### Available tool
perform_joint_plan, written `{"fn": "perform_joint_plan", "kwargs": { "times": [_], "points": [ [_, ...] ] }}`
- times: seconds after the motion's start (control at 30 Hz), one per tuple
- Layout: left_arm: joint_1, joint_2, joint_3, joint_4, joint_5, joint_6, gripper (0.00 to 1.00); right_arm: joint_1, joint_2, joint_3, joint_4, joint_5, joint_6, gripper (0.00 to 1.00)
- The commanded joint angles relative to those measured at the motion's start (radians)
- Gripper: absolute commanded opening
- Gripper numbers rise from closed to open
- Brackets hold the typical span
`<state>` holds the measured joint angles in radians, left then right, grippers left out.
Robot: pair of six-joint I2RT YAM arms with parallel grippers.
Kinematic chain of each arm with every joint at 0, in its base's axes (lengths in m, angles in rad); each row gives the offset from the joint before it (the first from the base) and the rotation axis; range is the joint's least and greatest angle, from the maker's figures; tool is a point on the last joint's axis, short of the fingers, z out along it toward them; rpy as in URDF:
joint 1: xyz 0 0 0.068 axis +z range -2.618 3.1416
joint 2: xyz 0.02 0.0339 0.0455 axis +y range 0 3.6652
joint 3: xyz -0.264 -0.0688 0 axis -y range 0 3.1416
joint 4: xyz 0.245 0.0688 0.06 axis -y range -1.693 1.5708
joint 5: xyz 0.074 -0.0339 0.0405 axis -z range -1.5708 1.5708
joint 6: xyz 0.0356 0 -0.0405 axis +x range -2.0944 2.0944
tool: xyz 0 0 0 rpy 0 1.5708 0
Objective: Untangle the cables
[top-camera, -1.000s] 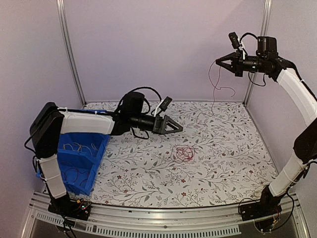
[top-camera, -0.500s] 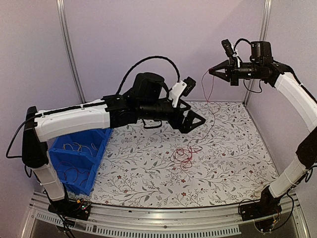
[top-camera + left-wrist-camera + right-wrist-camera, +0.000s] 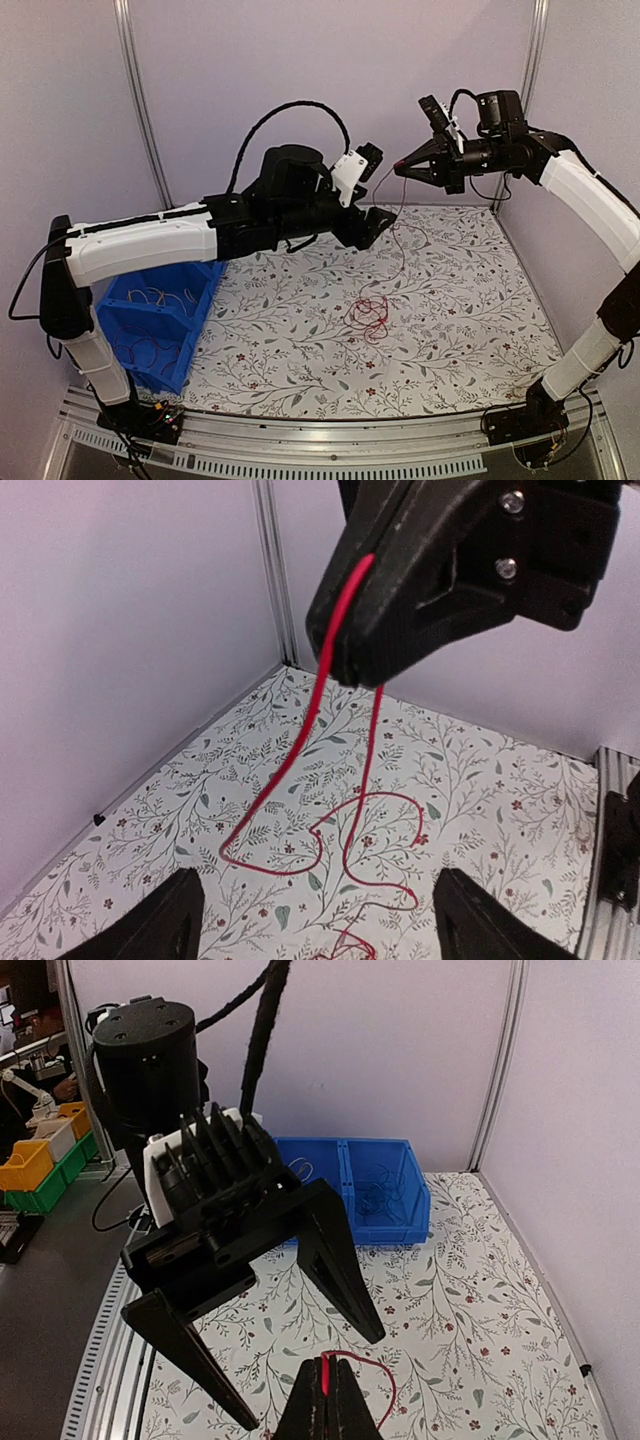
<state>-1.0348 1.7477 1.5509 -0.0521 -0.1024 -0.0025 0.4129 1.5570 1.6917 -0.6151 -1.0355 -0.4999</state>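
Note:
The cables show as a small red clump point(image 3: 370, 312) lying on the patterned table point(image 3: 470, 300). One red strand point(image 3: 401, 240) rises from it to my right gripper point(image 3: 399, 170), which is shut on the strand's middle part high above the table. My left gripper point(image 3: 378, 222) hangs open just below and left of the right one. Its two black fingers point(image 3: 338, 1260) spread wide on either side of the right fingertips. In the left wrist view the strand point(image 3: 300, 730) drops from the right gripper point(image 3: 345, 670) in loops onto the table, hanging between the open left fingers point(image 3: 165, 920).
A blue bin point(image 3: 160, 320) with several thin wires inside stands at the table's left edge, also seen as the blue bin point(image 3: 360, 1190) in the right wrist view. Metal frame posts point(image 3: 140, 100) and pale walls close in the back and sides.
My left arm has lifted and swung right, up to the right gripper. The right gripper has come left and lower with the red strand, pulling it from the clump. The left jaws look slightly narrower.

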Motion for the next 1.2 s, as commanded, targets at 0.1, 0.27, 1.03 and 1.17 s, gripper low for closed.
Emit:
{"fn": "perform_joint_plan", "kwargs": {
  "times": [0.1, 0.27, 1.03, 1.17],
  "points": [
    [0.024, -0.018, 0.079, -0.067, 0.055, 0.118, 0.65, 0.041, -0.034, -0.018, -0.060, -0.045, -0.063, 0.02],
    [0.047, -0.007, 0.115, -0.086, 0.094, 0.115, 0.16, 0.055, -0.028, -0.012, -0.084, -0.043, -0.079, 0.02],
    [0.216, -0.455, 0.190, -0.873, -0.197, -0.081, 0.00, -0.109, -0.075, -0.342, 0.006, -0.017, -0.105, 0.63],
    [0.273, -0.536, 0.187, -1.041, -0.245, -0.196, 0.00, -0.108, -0.054, -0.351, 0.010, -0.012, -0.106, 0.63]
  ]
}}
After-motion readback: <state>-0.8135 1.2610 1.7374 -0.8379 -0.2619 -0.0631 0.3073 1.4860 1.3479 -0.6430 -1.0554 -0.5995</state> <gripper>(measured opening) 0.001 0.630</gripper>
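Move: The stretch of red cable to be gripped hangs from the right hand's shut pads, some 2 cm ahead of the left hand's open fingers, 2 cm to their right and 4 cm above. The other red cable lies on the table about 32 cm below the left hand, 4 cm back and 2 cm left; the blue box stands roughly 50 cm left, level with it, 29 cm below. From the right hand, the left gripper is about 3 cm left, 1 cm back and 6 cm below. The left hand lifts about 3 cm while its fingers shut on the red cable close under the right hand's grip, as the right hand, still pinching the cable, eases back some 2 cm and then opens to let go. With the cable pinched, the left hand then sweeps about 24 cm to its left towards the blue box, rising roughly 10 cm more and turning some 20 degrees counter-clockwise, while the emptied right hand draws off to its right and sinks about 10 cm. ##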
